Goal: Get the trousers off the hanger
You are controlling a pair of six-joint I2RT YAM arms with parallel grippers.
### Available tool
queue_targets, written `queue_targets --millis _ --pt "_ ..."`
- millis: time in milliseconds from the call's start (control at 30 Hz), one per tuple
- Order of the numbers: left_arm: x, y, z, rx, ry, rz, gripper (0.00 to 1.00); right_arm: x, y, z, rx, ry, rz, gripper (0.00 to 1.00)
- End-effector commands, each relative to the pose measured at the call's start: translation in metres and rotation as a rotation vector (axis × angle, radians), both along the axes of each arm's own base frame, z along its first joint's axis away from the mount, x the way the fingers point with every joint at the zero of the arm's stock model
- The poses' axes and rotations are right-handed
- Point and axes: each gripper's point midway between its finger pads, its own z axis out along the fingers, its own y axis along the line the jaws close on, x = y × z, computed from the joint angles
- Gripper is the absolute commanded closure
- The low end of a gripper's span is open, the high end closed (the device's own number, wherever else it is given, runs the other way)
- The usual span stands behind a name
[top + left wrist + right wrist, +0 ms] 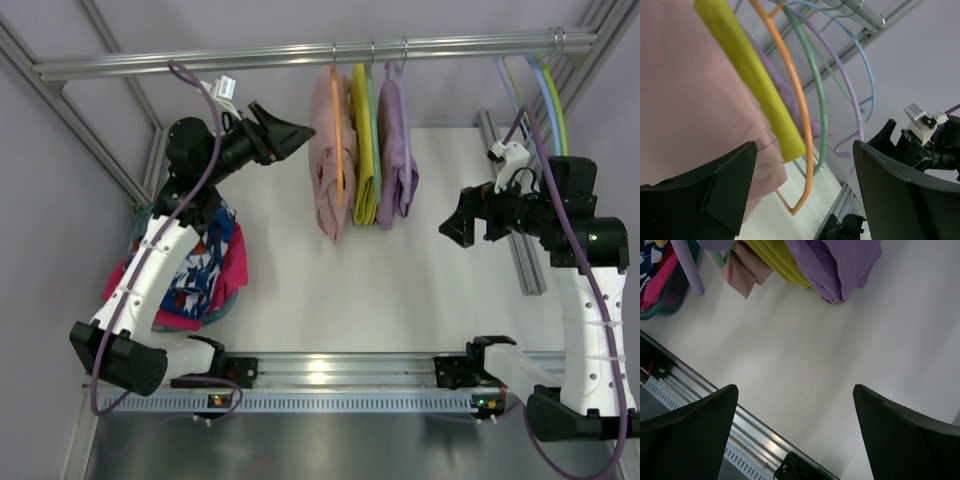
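The pale pink trousers [328, 165] hang folded over the orange hanger [341, 130] on the rail, leftmost of three garments. My left gripper [298, 135] is raised just left of them, open. In the left wrist view the trousers [690, 95] fill the left side, and the orange hanger's [799, 105] lower corner lies between the fingers of the left gripper [804, 170], touching neither. My right gripper [455, 225] hangs open to the right of the garments, nothing in it. In the right wrist view that gripper [795, 410] looks down on the white table, with the trousers' lower end [742, 270] at the top.
A yellow garment [365, 150] on a green hanger and a lilac garment [398, 160] hang right beside the trousers. The metal rail [300, 55] spans the back. Spare blue and green hangers [548, 95] hang at far right. A basket of colourful clothes [205, 270] sits at the left.
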Motion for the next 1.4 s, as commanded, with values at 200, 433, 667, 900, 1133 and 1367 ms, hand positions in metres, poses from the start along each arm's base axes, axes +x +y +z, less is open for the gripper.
queue_targets --millis 200,433,667,900,1133,1367 --pt "0.000 -0.062 0.021 -0.123 -0.115 -0.077 0.20 0.014 0.007 0.020 0.001 -0.096 0.021 0.01" --pt "-0.011 -0.095 -0.006 -0.122 -0.043 -0.158 0.25 0.017 0.008 0.014 0.001 -0.088 0.026 0.01" --pt "-0.014 -0.105 -0.004 -0.207 0.054 -0.188 0.37 0.012 0.008 0.016 -0.001 -0.103 0.028 0.01" --pt "-0.025 -0.097 0.052 -0.318 0.043 -0.193 0.75 0.010 0.004 0.017 -0.021 -0.115 0.020 0.01" --pt "-0.034 -0.084 0.117 -0.414 -0.023 -0.179 1.00 0.013 0.006 0.017 -0.010 -0.114 0.020 0.01" --pt "-0.022 -0.072 0.156 -0.507 0.011 -0.106 1.00 0.012 0.005 0.020 -0.017 -0.121 0.019 0.00"
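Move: Roughly 10 cm to the left hand's right, 1 cm back and 3 cm lower, is the bare near arm of the orange hanger. The pink trousers on it hang some 5 cm ahead and 8 cm to the right of the hand; the yellow trousers lie 4 cm ahead and 14 right, the purple ones 4 ahead and 21 right, all about 6 cm below. From the right hand, the orange arm is some 16 cm ahead, 25 left and 8 up. Sliding about 10 cm to its right and sinking some 3 cm, the left hand takes the orange hanger's near arm between its open fingers and pinches it shut. It then lifts about 8 cm, easing slightly back, while the wrist rolls counter-clockwise as seen from behind the hand, roughly 25 degrees over the whole move. ##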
